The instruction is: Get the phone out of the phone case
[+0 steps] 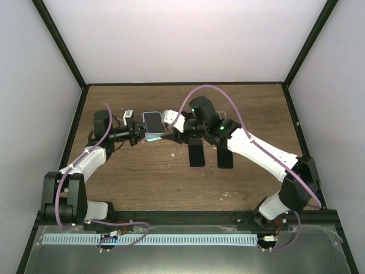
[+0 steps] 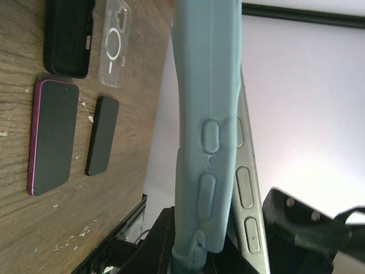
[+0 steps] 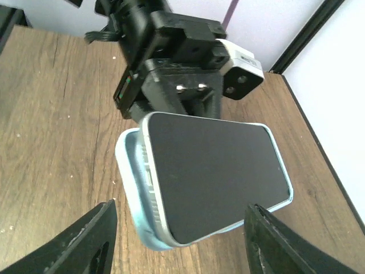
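The phone [image 3: 217, 177], dark screen up, is held in the air, partly lifted out of its light-blue phone case [image 3: 128, 182]. One short end of the case is peeled away from the phone's grey edge [image 2: 245, 188]. My left gripper [image 2: 199, 251] is shut on a long side of the phone case [image 2: 205, 131]. My right gripper [image 3: 182, 245] is open at the opposite long side. Its black fingers [image 3: 91, 240] stand either side of the phone without touching it. In the top view the phone [image 1: 153, 123] hangs between the left gripper [image 1: 137, 132] and the right gripper [image 1: 173, 130].
On the wooden table [image 2: 23, 217] lie a purple phone [image 2: 52, 137], a small black phone [image 2: 102, 136], a black case [image 2: 68, 34] and a clear case [image 2: 114, 43]. Two dark items [image 1: 196, 153] lie under the right arm. White walls with black frame bars enclose the table.
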Controlling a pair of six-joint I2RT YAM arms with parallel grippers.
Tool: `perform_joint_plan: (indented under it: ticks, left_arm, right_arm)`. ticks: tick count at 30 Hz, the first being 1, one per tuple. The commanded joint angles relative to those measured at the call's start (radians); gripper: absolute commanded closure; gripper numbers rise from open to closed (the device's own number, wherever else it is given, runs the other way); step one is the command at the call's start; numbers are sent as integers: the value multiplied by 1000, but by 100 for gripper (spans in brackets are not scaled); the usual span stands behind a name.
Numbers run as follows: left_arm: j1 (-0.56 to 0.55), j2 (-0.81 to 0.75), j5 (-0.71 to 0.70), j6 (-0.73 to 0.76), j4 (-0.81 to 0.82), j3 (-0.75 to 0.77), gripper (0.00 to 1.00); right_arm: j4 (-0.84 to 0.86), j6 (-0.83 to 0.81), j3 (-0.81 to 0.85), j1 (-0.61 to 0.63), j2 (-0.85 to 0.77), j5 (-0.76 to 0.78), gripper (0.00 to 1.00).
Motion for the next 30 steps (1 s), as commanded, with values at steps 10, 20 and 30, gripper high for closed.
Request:
perform_joint_plan:
  ticks: [10,20,30]
  left_arm:
    - [8,-13,-7,-49,-65,36,100]
    - [9,-15,-12,-67,-57,31,100]
    - [9,-8,-7,-32,-73,36,100]
  right_arm:
    - [131,-191,-16,115,27,320,56]
    - [269,-322,-102,156,45,460,64]
    - [295,-326,-77,173,70,472,98]
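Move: The half-freed phone's middle lies about 7 cm left of the right hand, 4 cm ahead and 3 cm lower; its case is just under it, 7 cm left, 3 cm ahead and 5 cm lower. On the table, some 27 cm down, the dark phone lies 11 cm to the right and 2 cm ahead. From the left hand, which holds the case, the phone is 4 cm right, 4 cm ahead and slightly above. Right hand eases about 4 cm left and down, rolls, pinches the phone's end; left keeps the case, sinking slightly. ##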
